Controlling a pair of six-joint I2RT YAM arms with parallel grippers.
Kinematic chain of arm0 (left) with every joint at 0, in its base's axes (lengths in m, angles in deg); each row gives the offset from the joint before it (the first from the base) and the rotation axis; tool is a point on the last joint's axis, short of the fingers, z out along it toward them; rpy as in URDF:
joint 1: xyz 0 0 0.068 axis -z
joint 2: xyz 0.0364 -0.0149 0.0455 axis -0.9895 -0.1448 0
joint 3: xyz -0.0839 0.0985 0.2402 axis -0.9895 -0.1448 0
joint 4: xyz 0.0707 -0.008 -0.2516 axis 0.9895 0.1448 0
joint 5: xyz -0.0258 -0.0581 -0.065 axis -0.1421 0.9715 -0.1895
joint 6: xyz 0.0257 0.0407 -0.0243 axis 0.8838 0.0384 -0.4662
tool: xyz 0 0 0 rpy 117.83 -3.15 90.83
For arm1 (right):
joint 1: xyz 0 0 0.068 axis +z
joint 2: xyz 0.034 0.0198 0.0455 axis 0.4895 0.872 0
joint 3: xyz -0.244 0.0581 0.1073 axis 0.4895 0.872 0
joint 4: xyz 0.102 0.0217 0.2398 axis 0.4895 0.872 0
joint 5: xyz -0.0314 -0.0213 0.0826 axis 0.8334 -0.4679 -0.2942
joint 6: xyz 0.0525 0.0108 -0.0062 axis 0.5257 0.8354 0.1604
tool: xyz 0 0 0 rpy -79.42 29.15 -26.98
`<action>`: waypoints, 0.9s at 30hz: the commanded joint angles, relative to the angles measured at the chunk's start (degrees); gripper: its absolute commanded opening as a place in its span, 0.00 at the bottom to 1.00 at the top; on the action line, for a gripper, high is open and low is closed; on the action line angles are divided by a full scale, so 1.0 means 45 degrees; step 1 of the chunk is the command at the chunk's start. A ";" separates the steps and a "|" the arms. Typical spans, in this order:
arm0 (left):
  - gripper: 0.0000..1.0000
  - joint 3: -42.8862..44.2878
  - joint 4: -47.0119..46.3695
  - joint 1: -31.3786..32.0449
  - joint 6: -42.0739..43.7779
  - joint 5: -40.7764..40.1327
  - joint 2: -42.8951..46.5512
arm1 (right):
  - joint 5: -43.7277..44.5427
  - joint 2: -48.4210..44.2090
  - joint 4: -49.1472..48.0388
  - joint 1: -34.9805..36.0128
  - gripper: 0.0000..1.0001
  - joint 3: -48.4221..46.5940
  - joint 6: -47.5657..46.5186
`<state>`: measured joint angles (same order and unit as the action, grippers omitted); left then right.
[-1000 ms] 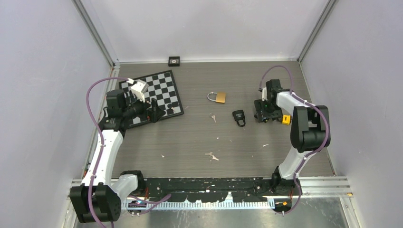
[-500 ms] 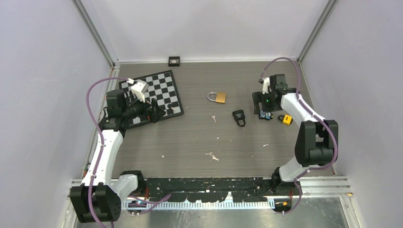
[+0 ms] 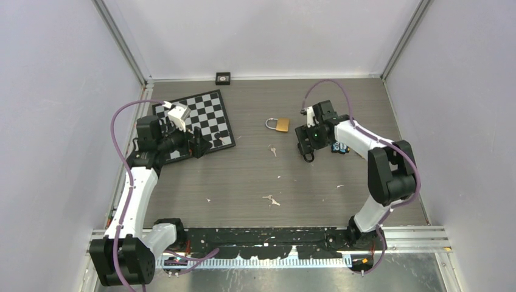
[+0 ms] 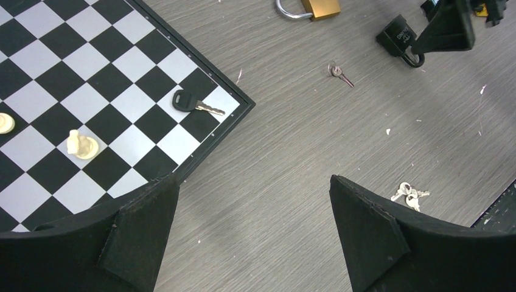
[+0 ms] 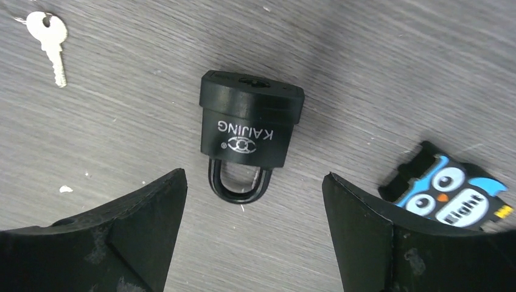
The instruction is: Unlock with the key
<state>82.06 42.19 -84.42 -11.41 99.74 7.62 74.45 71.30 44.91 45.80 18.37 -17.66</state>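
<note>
A black padlock (image 5: 249,131) marked KAIJING lies flat on the wood table, shackle toward my right gripper (image 5: 252,180). That gripper hovers over it, open, its fingers to either side of the shackle without touching. In the top view the right gripper (image 3: 306,145) covers most of this padlock (image 3: 308,157). A small silver key (image 5: 50,33) lies to the lock's left (image 3: 273,150). A black-headed key (image 4: 185,102) rests on the chessboard's corner. A brass padlock (image 3: 278,125) lies further back. My left gripper (image 4: 254,179) is open and empty beside the chessboard (image 3: 182,109).
A blue owl-shaped lock (image 5: 453,191) lies just right of the black padlock. A bunch of silver keys (image 3: 271,199) sits near the table's middle front. Two pale chess pieces (image 4: 82,145) stand on the board. A small black square (image 3: 223,77) sits by the back wall.
My right arm swung left from the owl lock and a yellow item to above the black padlock, its jaws spreading wider. The left arm stayed still.
</note>
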 commanded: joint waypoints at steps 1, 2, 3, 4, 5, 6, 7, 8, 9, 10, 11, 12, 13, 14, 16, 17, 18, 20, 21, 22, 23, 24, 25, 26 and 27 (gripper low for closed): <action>0.97 -0.0107 -0.0709 -0.0074 -0.0031 -0.0091 0.0359 | 0.0320 0.0880 -0.0543 0.0250 0.87 -0.0592 0.0697; 0.97 -0.0124 -0.0737 -0.0074 -0.0037 -0.0102 0.0374 | 0.0292 0.1053 -0.0552 0.0309 0.87 -0.0636 0.0733; 0.97 -0.0158 -0.0774 -0.0074 -0.0028 -0.0114 0.0418 | 0.0266 0.1235 -0.0553 0.0387 0.87 -0.0695 0.0779; 0.97 -0.0180 -0.0787 -0.0069 -0.0014 -0.0139 0.0431 | 0.0253 0.1390 -0.0553 0.0479 0.87 -0.0743 0.0826; 0.97 -0.0188 -0.0793 -0.0073 -0.0008 -0.0131 0.0449 | 0.0254 0.1502 -0.0543 0.0576 0.87 -0.0764 0.0849; 0.97 -0.0200 -0.0803 -0.0074 -0.0007 -0.0129 0.0452 | 0.0306 0.1584 -0.0552 0.0689 0.87 -0.0768 0.0855; 0.97 -0.0219 -0.0832 -0.0074 0.0003 -0.0134 0.0462 | 0.0451 0.1639 -0.0558 0.0808 0.87 -0.0770 0.0855; 0.97 -0.0235 -0.0852 -0.0072 0.0011 -0.0125 0.0446 | 0.0621 0.1711 -0.0585 0.0918 0.87 -0.0777 0.0841; 0.97 -0.0247 -0.0887 -0.0074 0.0022 -0.0131 0.0437 | 0.0845 0.1799 -0.0586 0.1015 0.87 -0.0806 0.0822; 0.97 -0.0249 -0.0881 -0.0074 0.0026 -0.0128 0.0439 | 0.1095 0.1900 -0.0601 0.1097 0.87 -0.0851 0.0807; 0.97 -0.0266 -0.0883 -0.0074 0.0032 -0.0129 0.0450 | 0.1243 0.2010 -0.0608 0.1140 0.87 -0.0908 0.0774; 0.97 -0.0268 -0.0881 -0.0074 0.0022 -0.0110 0.0466 | 0.1608 0.2136 -0.0599 0.1172 0.86 -0.0981 0.0760; 0.97 -0.0268 -0.0895 -0.0074 0.0014 -0.0112 0.0488 | 0.1886 0.2296 -0.0578 0.1178 0.85 -0.1051 0.0758; 0.97 -0.0268 -0.0885 -0.0074 0.0013 -0.0105 0.0500 | 0.1960 0.2455 -0.0585 0.1169 0.84 -0.1148 0.0741; 0.97 -0.0268 -0.0881 -0.0075 0.0013 -0.0107 0.0557 | 0.1977 0.2767 -0.0541 0.1168 0.82 -0.1277 0.0705; 0.97 -0.0268 -0.0885 -0.0074 0.0013 -0.0109 0.0570 | 0.1959 0.2856 -0.0493 0.1165 0.80 -0.1303 0.0700; 0.97 -0.0268 -0.0893 -0.0074 -0.0002 -0.0105 0.0586 | 0.1937 0.2916 -0.0445 0.1178 0.79 -0.1321 0.0685; 0.97 -0.0268 -0.0908 -0.0074 -0.0007 -0.0095 0.0570 | 0.1875 0.2917 -0.0378 0.1177 0.73 -0.1272 0.0620; 0.97 -0.0283 -0.0923 -0.0072 -0.0021 -0.0118 0.0569 | 0.1819 0.2884 -0.0325 0.1174 0.70 -0.1268 0.0562; 0.97 -0.0287 -0.0947 -0.0074 -0.0031 -0.0098 0.0542 | 0.1746 0.2814 -0.0261 0.1178 0.66 -0.1277 0.0479; 0.97 -0.0288 -0.0947 -0.0074 -0.0027 -0.0091 0.0549 | 0.1578 0.2737 -0.0187 0.1179 0.62 -0.1266 0.0381; 0.97 -0.0283 -0.0957 -0.0074 -0.0036 -0.0112 0.0547 | 0.1496 0.2618 -0.0138 0.1179 0.58 -0.1250 0.0269; 0.97 -0.0273 -0.0961 -0.0074 -0.0045 -0.0105 0.0564 | 0.0983 0.2481 -0.0093 0.1191 0.55 -0.1199 0.0162; 0.97 -0.0269 -0.0954 -0.0074 -0.0046 -0.0119 0.0566 | 0.0731 0.2319 -0.0041 0.1207 0.52 -0.1132 0.0029; 0.97 -0.0268 -0.0958 -0.0074 -0.0061 -0.0123 0.0569 | 0.0519 0.2160 -0.0013 0.1241 0.50 -0.1053 -0.0097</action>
<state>80.97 40.48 -84.42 -11.39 98.97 8.99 79.78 82.74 43.40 51.05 13.12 -15.52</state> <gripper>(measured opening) 0.968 0.602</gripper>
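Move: Just below the right hand, the black padlock lies about 1 cm ahead, 2 cm to the left and 4 cm down, its shackle towards the robot. The blue owl lock is some 10 cm to the right of the padlock and the small key about 11 cm to its left, both level with it; the brass padlock is roughly 9 cm left of it and 8 cm farther out. From the left hand the black padlock lies some 30 cm right, 6 cm ahead and 19 cm down. Sinking about 4 cm with its fingers open, the right hand comes down around the black padlock while drifting some 2.5 cm left, then eases forward 1.5 to 2 cm at that low height. The fingers close from both sides and pinch the lock's black body, with the gripper effort rising at the end; the wrist tilts only slightly. ##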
